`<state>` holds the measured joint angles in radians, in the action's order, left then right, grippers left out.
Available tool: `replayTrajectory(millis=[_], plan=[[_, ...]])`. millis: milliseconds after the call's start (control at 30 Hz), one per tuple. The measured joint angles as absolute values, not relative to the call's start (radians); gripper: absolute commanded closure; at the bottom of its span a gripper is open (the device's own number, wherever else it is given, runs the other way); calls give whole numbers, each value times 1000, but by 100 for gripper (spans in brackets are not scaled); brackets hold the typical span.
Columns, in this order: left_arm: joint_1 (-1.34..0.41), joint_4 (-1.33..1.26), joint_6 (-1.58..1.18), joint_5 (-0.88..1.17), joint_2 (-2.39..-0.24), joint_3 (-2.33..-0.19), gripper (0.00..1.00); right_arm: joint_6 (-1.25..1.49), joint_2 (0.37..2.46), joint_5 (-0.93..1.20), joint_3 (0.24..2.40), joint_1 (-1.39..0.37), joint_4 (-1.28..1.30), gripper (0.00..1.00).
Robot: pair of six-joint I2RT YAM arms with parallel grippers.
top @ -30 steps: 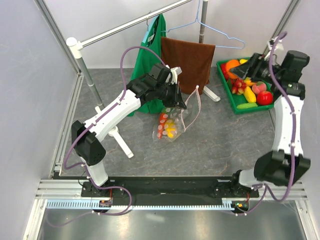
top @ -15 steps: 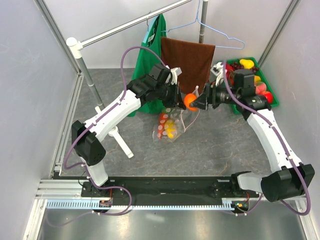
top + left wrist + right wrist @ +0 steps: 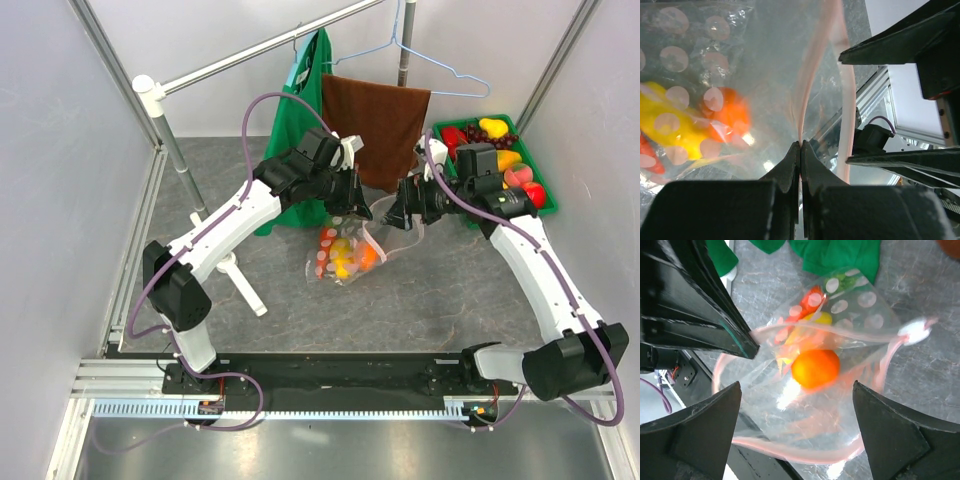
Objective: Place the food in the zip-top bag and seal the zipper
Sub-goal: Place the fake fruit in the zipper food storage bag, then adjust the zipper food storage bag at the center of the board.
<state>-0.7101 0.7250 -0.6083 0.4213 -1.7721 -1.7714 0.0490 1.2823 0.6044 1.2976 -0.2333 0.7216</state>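
The clear zip-top bag (image 3: 345,250) with pale pink dots hangs mouth-up at the table's middle. My left gripper (image 3: 358,208) is shut on its pink zipper (image 3: 812,65) rim, and the jaws (image 3: 800,145) pinch the strip. My right gripper (image 3: 393,215) hovers wide open over the bag's mouth, fingers (image 3: 796,388) far apart and holding nothing. An orange fruit (image 3: 815,368) lies loose inside the bag beside yellow and red food (image 3: 670,127). More food (image 3: 492,128) sits in the green tray (image 3: 438,128) at the back right.
A green cloth (image 3: 305,100) and a brown towel (image 3: 375,120) hang from the rail behind the bag. A wire hanger (image 3: 440,70) hangs above the tray. A white stand foot (image 3: 240,280) lies left of the bag.
My right arm swung from the tray to the bag with the orange fruit, then opened. The orange now lies inside the bag. The left gripper kept its hold.
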Motion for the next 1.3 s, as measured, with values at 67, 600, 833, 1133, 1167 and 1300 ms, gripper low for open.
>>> replayTrajectory(millis=[67,600,833,1133,1167,1300], plan=[[-710,725,-608,423,-1772,-1771,98,57,1282,602,1318,-233,727,4],[-710,724,-607,429,-1772,-1771,98,184,1153,496,1224,-233,734,28],[-710,724,-595,428,-1764,-1771,98,236,1229,523,1189,-233,725,100],[-710,829,-478,329,-1661,-1788,98,247,1202,608,1298,-232,782,100],[-710,847,-462,307,-1645,-1798,98,250,1188,618,1312,-232,785,100],[-711,910,-363,184,-1568,-1851,98,262,1135,661,1373,-233,806,100]])
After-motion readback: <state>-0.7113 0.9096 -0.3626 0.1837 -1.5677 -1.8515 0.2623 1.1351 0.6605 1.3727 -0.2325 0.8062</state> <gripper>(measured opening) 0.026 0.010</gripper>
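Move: The near stretch of the bag's pink zipper rim runs between the open right fingers; the pinching spot is about 2 cm back, 1 cm right and some 3 cm below that hand. The orange fruit in the bag lies about level fore and aft, 5 cm left and 14 cm down, with the yellow food 5 cm farther left of it at the same depth. From the left hand, still pinching its own bit of rim, that spot is about 8 cm right and 3 cm lower. The right fingers shut on the bag's zipper rim on their side and pinch it: the open hand first rises about 3 cm while easing back, then dips some 6 cm onto the rim, closes, and lifts roughly 10 cm, drawing back a little. The left hand keeps its pinch on the opposite rim, holds still until then, and pulls up and left about 7 cm each way, its wrist turning some 20 degrees. ##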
